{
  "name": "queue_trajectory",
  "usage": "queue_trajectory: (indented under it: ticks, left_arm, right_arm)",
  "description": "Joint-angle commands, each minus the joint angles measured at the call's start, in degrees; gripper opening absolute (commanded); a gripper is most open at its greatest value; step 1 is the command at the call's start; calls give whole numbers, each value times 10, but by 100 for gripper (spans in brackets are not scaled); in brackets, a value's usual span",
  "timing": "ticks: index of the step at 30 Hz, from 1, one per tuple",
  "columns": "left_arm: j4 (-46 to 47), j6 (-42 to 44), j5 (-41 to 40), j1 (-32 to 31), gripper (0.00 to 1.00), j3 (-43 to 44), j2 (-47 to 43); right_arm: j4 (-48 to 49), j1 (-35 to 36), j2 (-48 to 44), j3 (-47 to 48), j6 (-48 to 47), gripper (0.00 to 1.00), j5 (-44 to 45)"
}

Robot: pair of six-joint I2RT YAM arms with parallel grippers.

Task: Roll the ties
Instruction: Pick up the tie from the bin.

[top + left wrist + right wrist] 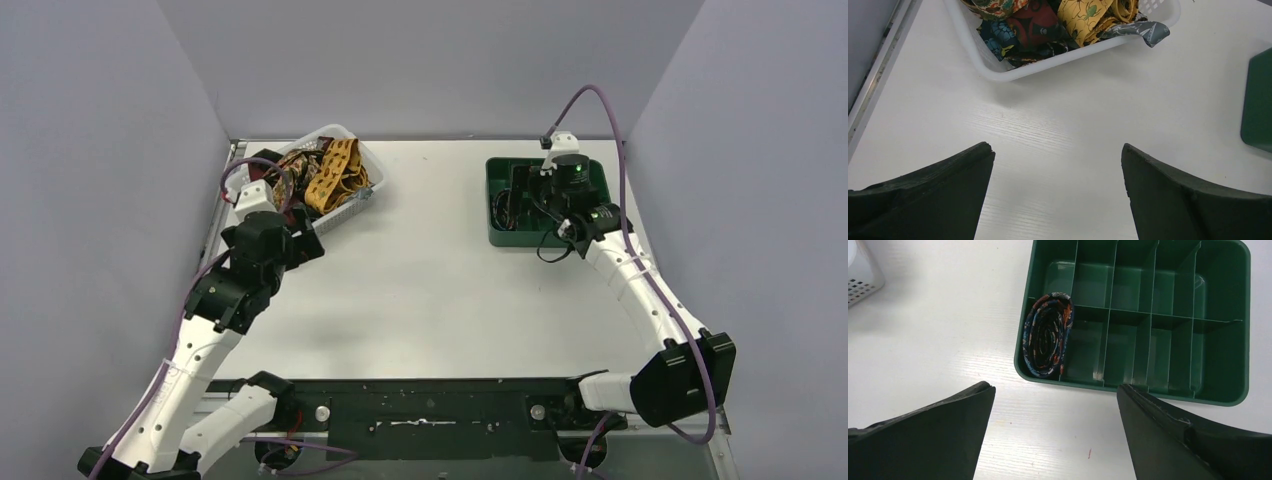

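Note:
Several loose ties (325,172) lie heaped in a white basket (345,133) at the back left: mustard yellow, dark red and multicolour. The left wrist view shows them too (1083,15). One dark multicolour tie is wound as a coil (1048,335) and stands in the near-left compartment of a green divided tray (1228,390). My left gripper (1054,146) is open and empty above bare table, just short of the basket (998,75). My right gripper (1053,386) is open and empty over the table at the tray's near edge.
The green tray (495,200) stands at the back right; its other compartments hold nothing. Its edge shows at the right of the left wrist view (1258,105). A basket corner (860,275) shows in the right wrist view. Grey walls enclose the table.

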Motion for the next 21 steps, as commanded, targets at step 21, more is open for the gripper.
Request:
queue_trajectory:
  ticks: [21]
  left_arm:
    - [73, 64, 180, 133, 97, 85, 117]
  right_arm:
    - [9, 30, 45, 25, 38, 100, -141]
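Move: The yellow tie in the white bin lies some 32 cm ahead of the left hand, about 2 cm to its right and 17 cm lower. The dark red tie is about 6 cm to the left of the yellow one and 3 cm nearer; the grey tie end hangs over the rim 7 cm to its right and 3 cm nearer. From the right hand, the yellow tie is about 21 cm ahead and 37 cm left, 15 cm below; the rolled tie lies 15 cm ahead, 2 cm right, 20 cm below. Towards the ties in the white bin, with nothing touched yet: the open left hand first eases up and back about 1 cm, then turns forward and down, gaining 3 cm forward and sinking 2 cm from that high point. The right hand, also wide open, swings about 5 cm left and ends 2 cm lower, turning some 10 degrees counter-clockwise while tipping down and rolling left side up. ##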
